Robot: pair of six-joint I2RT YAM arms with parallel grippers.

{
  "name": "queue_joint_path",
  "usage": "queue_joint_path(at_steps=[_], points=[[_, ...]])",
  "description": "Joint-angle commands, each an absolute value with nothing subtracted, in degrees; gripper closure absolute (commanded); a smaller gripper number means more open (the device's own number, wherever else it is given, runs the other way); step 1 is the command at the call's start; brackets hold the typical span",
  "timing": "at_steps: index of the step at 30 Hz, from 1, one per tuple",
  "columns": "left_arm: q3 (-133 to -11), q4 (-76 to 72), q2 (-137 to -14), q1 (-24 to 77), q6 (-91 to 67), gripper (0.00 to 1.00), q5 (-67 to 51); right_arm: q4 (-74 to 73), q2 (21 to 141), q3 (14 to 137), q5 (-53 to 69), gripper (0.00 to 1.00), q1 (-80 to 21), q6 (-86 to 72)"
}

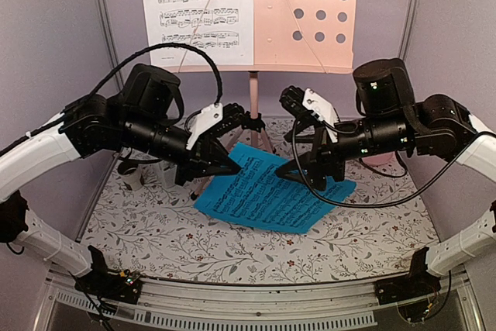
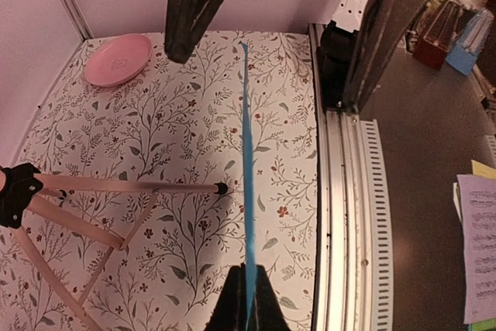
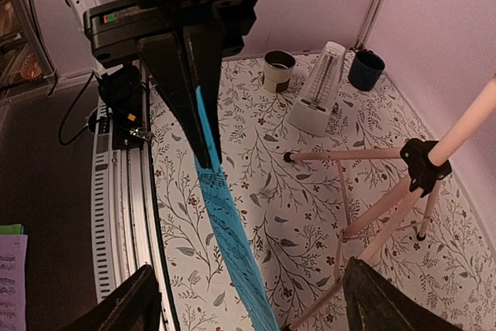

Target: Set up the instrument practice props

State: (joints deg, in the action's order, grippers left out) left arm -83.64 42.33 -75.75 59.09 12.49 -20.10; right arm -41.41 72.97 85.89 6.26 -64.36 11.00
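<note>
The bright blue sheet (image 1: pixel 263 195) hangs tilted high above the table, and my left gripper (image 1: pixel 231 167) is shut on its left edge. In the left wrist view the blue sheet (image 2: pixel 246 153) shows edge-on, running up from my left gripper (image 2: pixel 248 309). My right gripper (image 1: pixel 291 162) stands open around the sheet's right edge; the sheet (image 3: pixel 232 246) passes between its fingers (image 3: pixel 124 304) without touching them. The white sheet (image 1: pixel 198 5) rests on the left half of the pink music stand (image 1: pixel 318 13). The white metronome (image 3: pixel 316 91) stands on the table.
The stand's tripod legs (image 3: pixel 364 191) spread over the floral table behind the sheet. A dark blue cup (image 3: pixel 366 70) and a pale cup (image 3: pixel 279 71) stand by the metronome. A pink plate (image 2: pixel 118 60) lies at the far right. Purple walls enclose three sides.
</note>
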Motion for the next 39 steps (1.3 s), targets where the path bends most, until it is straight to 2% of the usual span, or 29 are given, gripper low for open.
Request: queue_joint_path(at_steps=[1,6,10,13,16,17,18,19,22,25,33,36,39], points=[[-85.72,43.45,-75.69,59.94,13.8,1.0,-20.65,-41.29,75.03,86.68,7.46,0.24,-65.66,12.97],[-86.2,42.88,-75.93,60.03,14.13,1.0,-21.39,-41.71,75.98,86.36,7.47,0.45,-65.96,13.96],[-86.39,41.69,-75.57,60.11,14.18,1.0,-22.14,-41.42,76.6,85.44,7.52,0.55,-65.99,14.45],[-86.25,40.42,-74.83,60.15,14.04,1.0,-21.93,-41.36,77.15,85.7,7.92,0.72,-65.92,14.46],[-85.18,37.71,-72.7,60.16,13.69,1.0,-20.67,-41.2,76.83,86.77,7.42,0.99,-65.93,14.46],[-84.26,35.94,-71.57,60.13,13.26,1.0,-19.81,-40.8,76.37,87.05,7.39,1.0,-65.98,14.43],[-83.05,33.98,-70.06,60.09,12.85,0.94,-18.6,-40.04,75.53,87.15,7.37,1.0,-65.95,14.28],[-81.69,31.41,-68.47,60.05,12.18,0.85,-16.97,-39.12,74.6,87.02,7.55,1.0,-65.92,14.08],[-75.48,22.37,-62.34,59.46,8.68,0.48,-12.82,-34.89,70.44,85.87,7.91,1.0,-65.99,13.65],[-68.53,13.2,-56.55,58.36,4.63,0.29,-11.78,-28.84,64.68,83.34,8.83,1.0,-65.98,13.02],[-56.33,-2.27,-51.43,57.36,-3.43,0.1,-16.95,-14.07,55.03,76.76,11.85,1.0,-65.96,11.1],[-55.47,-7.08,-53.71,57.94,-5.04,0.11,-21.48,-9.75,53.75,75.78,12.12,1.0,-65.97,10.06],[-55.24,-12.41,-55.68,59.59,-5.56,0.16,-22.99,-5.97,52.92,74.61,12.09,1.0,-65.95,9.17]])
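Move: The blue sheet hangs slanting from the left hand's closed fingers; its middle is about 8 cm to the right of that hand and 6 cm below it. From the right hand, whose open fingers straddle its upper edge, the sheet's middle lies some 2 cm left, 1 cm back and 8 cm down. The music stand's board is about 25 cm ahead of the right hand, 6 cm left and 22 cm up; the white sheet on it sits 12 cm farther left. The right hand eases about 2 cm left and 2–3 cm down as its fingers close, pinching the blue sheet by its edge, while the left hand keeps its hold nearly in place until that grip is shut, then opens wide, lets go and swings up about 9 cm and left some 6 cm before easing a little down and back right. With the sheet now its own, the right hand pulls it up about 18 cm, with 8 cm to the right and 5 cm back towards the base, tipping its fingertips up some 40 degrees until they point nearly level to the left. ##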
